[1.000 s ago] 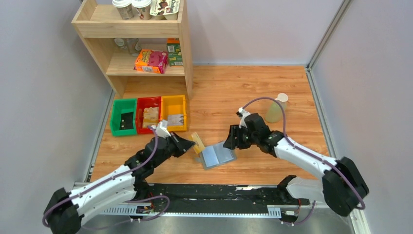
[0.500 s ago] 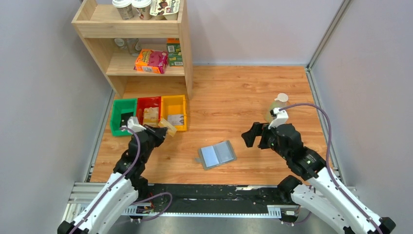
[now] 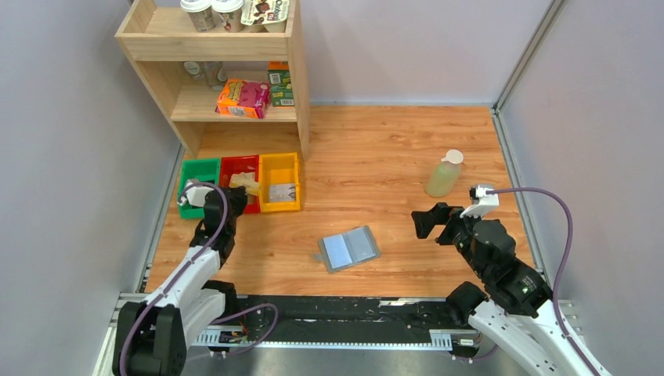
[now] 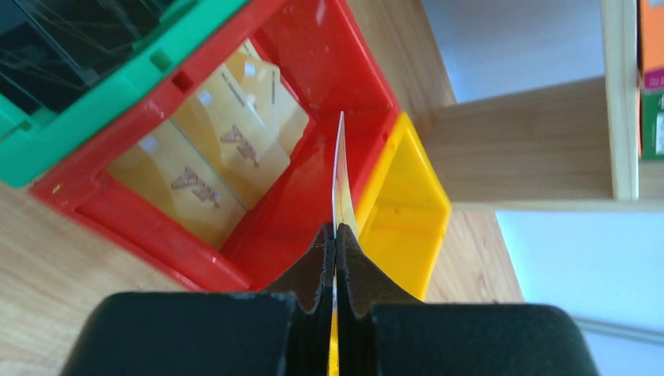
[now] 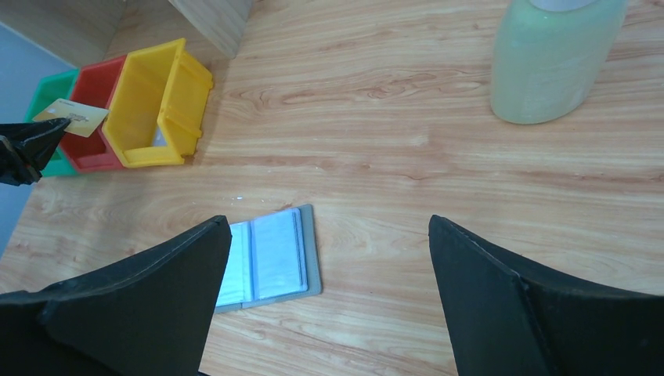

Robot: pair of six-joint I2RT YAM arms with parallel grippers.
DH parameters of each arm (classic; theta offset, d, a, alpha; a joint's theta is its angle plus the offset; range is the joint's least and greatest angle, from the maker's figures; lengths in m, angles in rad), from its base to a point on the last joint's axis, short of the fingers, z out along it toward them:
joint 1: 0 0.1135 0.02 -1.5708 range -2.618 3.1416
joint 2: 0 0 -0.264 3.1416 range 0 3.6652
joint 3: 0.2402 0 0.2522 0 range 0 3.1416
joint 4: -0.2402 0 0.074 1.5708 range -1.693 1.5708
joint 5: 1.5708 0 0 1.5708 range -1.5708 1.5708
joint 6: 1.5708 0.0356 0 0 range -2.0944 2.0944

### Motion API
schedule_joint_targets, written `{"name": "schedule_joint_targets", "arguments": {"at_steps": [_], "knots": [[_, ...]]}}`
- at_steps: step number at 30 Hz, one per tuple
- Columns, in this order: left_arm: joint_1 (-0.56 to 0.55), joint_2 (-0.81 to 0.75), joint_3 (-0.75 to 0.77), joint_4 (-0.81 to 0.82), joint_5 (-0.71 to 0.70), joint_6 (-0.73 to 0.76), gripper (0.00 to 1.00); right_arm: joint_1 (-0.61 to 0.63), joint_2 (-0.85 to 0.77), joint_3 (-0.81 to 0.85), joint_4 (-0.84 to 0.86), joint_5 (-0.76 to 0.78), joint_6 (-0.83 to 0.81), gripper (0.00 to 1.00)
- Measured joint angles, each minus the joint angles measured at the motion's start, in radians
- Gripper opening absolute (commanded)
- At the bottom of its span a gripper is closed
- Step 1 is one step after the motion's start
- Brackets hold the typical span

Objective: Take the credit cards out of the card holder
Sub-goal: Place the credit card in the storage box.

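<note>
The grey card holder (image 3: 348,249) lies open and flat on the wooden table, its pale blue slots (image 5: 270,258) facing up. My left gripper (image 4: 335,235) is shut on a yellow credit card (image 4: 340,176), seen edge-on. It holds this card (image 3: 243,183) above the red bin (image 3: 237,164). At least three more tan credit cards (image 4: 227,149) lie inside that red bin (image 4: 313,63). My right gripper (image 5: 329,223) stands wide open with nothing between its fingers. It hovers to the right of the card holder, apart from it (image 3: 427,223).
A green bin (image 3: 197,170) and a yellow bin (image 3: 279,168) flank the red one. A wooden shelf (image 3: 235,78) with boxes and cups stands behind them. A pale green bottle (image 3: 443,175) stands at the right, beyond my right gripper.
My left arm has swung left with the card, from beside the card holder to over the red bin. My right gripper has opened wide and drawn back to the right, away from the holder.
</note>
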Motion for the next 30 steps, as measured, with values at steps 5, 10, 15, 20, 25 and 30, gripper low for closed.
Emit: {"name": "schedule_joint_targets", "arguments": {"at_steps": [5,10,15,20,25,30], "knots": [[0.020,0.129,0.036,0.096,-0.067,-0.033,0.00,0.000,0.000,-0.007,0.000,0.011,0.000,1.00],[0.031,0.165,0.039,0.144,-0.107,-0.064,0.00,0.000,0.000,-0.011,-0.004,0.013,0.000,1.00],[0.031,0.188,0.040,0.161,-0.121,-0.077,0.00,0.000,0.000,-0.012,-0.004,0.014,0.000,1.00],[0.031,0.293,0.056,0.195,-0.104,-0.097,0.00,0.000,0.000,-0.012,-0.004,0.014,0.000,1.00],[0.035,0.408,0.092,0.236,-0.097,-0.106,0.12,0.000,0.000,-0.012,-0.004,0.015,0.000,1.00],[0.035,0.449,0.109,0.246,-0.092,-0.121,0.30,0.000,0.000,-0.012,-0.004,0.018,0.000,1.00]]}}
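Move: The left hand holds a yellow card by its edge just above and short of the red bin: the bin's middle is about 7 cm ahead, 2 cm to the left and 8 cm below. Beside it, about level with it in reach, the green bin stands some 15 cm to the left of the hand and the yellow bin about 10 cm to its right. From the idle right hand the red bin lies roughly 51 cm to the left, 20 cm ahead and 15 cm down. Still pinching the yellow card, the left hand carries it forward and a little left over the red bin, nearly level, turning about 10 degrees counter-clockwise. It then lowers the card some 4 cm into the bin while still edging forward, about 5 cm forward in all. Only at the end do the fingers part by about a quarter, easing their pinch on the card. ##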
